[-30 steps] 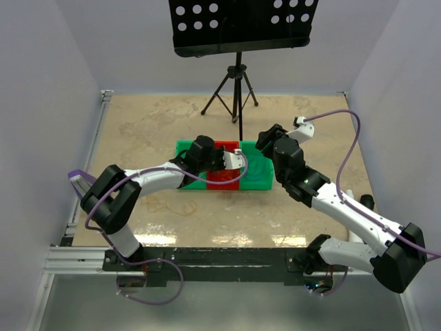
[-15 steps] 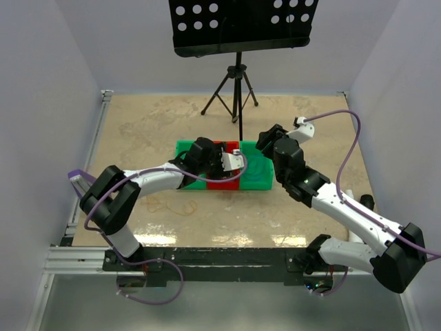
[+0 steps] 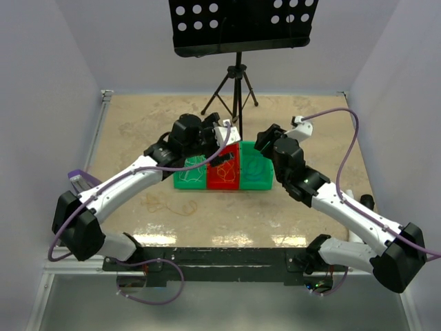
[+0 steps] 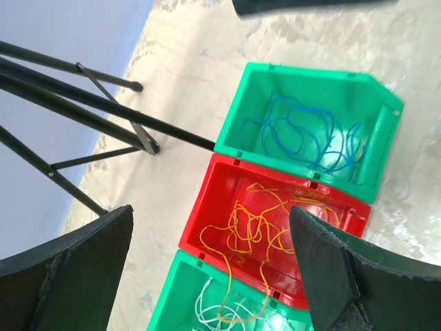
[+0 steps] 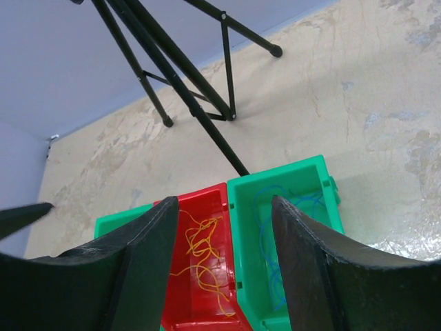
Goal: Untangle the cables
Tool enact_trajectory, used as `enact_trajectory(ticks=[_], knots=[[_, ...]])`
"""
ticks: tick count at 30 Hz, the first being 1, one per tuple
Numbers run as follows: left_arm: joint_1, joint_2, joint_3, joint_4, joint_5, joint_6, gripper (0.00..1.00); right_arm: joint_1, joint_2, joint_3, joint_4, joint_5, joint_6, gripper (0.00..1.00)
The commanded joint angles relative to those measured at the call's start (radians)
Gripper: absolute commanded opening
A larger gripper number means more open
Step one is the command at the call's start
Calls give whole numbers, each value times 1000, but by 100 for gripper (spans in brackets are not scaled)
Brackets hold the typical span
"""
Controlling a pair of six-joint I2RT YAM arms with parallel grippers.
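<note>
Three bins stand in a row. The red bin [image 3: 222,181] [image 4: 275,178] holds a tangled yellow-orange cable [image 4: 255,227] [image 5: 203,258]. One loop of it hangs over the wall into the left green bin [image 4: 169,303], which holds a whitish cable [image 4: 213,307]. The right green bin [image 4: 303,71] [image 5: 324,179] holds a blue cable [image 4: 303,131] [image 5: 272,227]. My left gripper [image 3: 227,138] [image 4: 207,276] is open and empty, high above the red bin. My right gripper [image 3: 265,141] [image 5: 220,276] is open and empty, above the right green bin's far side.
A loose yellow cable [image 3: 169,205] lies on the table in front of the bins, to the left. A black tripod [image 3: 234,89] with a music stand stands just behind the bins. Its legs show in both wrist views [image 4: 103,117] [image 5: 200,110].
My left arm has lifted up and back from the red bin, and its gripper now hangs higher above the bins. The bins' contents now show from above. My right arm has not moved.
</note>
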Motion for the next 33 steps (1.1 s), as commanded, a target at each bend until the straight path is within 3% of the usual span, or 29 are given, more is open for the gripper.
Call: enact_trajectory(ticks=[1, 4, 7, 17, 22, 33], knots=[[55, -67, 113, -144, 57, -121, 100, -2, 9, 51, 48, -76, -77, 61], [154, -61, 196, -259, 79, -211, 100, 36, 25, 35, 110, -148, -134, 63], [270, -58, 239, -358, 109, -226, 100, 164, 80, 32, 174, -160, -195, 65], [624, -85, 339, -484, 205, -204, 100, 502, 501, 205, 300, -386, -338, 76], [653, -69, 316, -533, 116, -167, 100, 544, 727, 365, 276, -464, -358, 89], [689, -98, 210, -498, 107, -140, 100, 544, 1005, 633, 236, -483, -373, 89]])
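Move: The loose yellow cable lies on the table about 35 cm to the right hand's left, some 10 cm back and 24 cm below it. Near its way, the left green bin is about 26 cm left and 3 cm ahead, the red bin 14 cm left and 3 cm ahead, both some 22 cm down. From the left hand, that cable is roughly 19 cm left, 11 cm back and 22 cm below. Sweeping left some 37 cm, then increasingly back and down, the right hand heads for the loose yellow cable, swinging about 60 degrees counter-clockwise while its part-open fingers spread wider. The empty left hand clears out leftward, away from the red bin, rising a little first and sinking later, turning counter-clockwise with its fingers still wide open. ##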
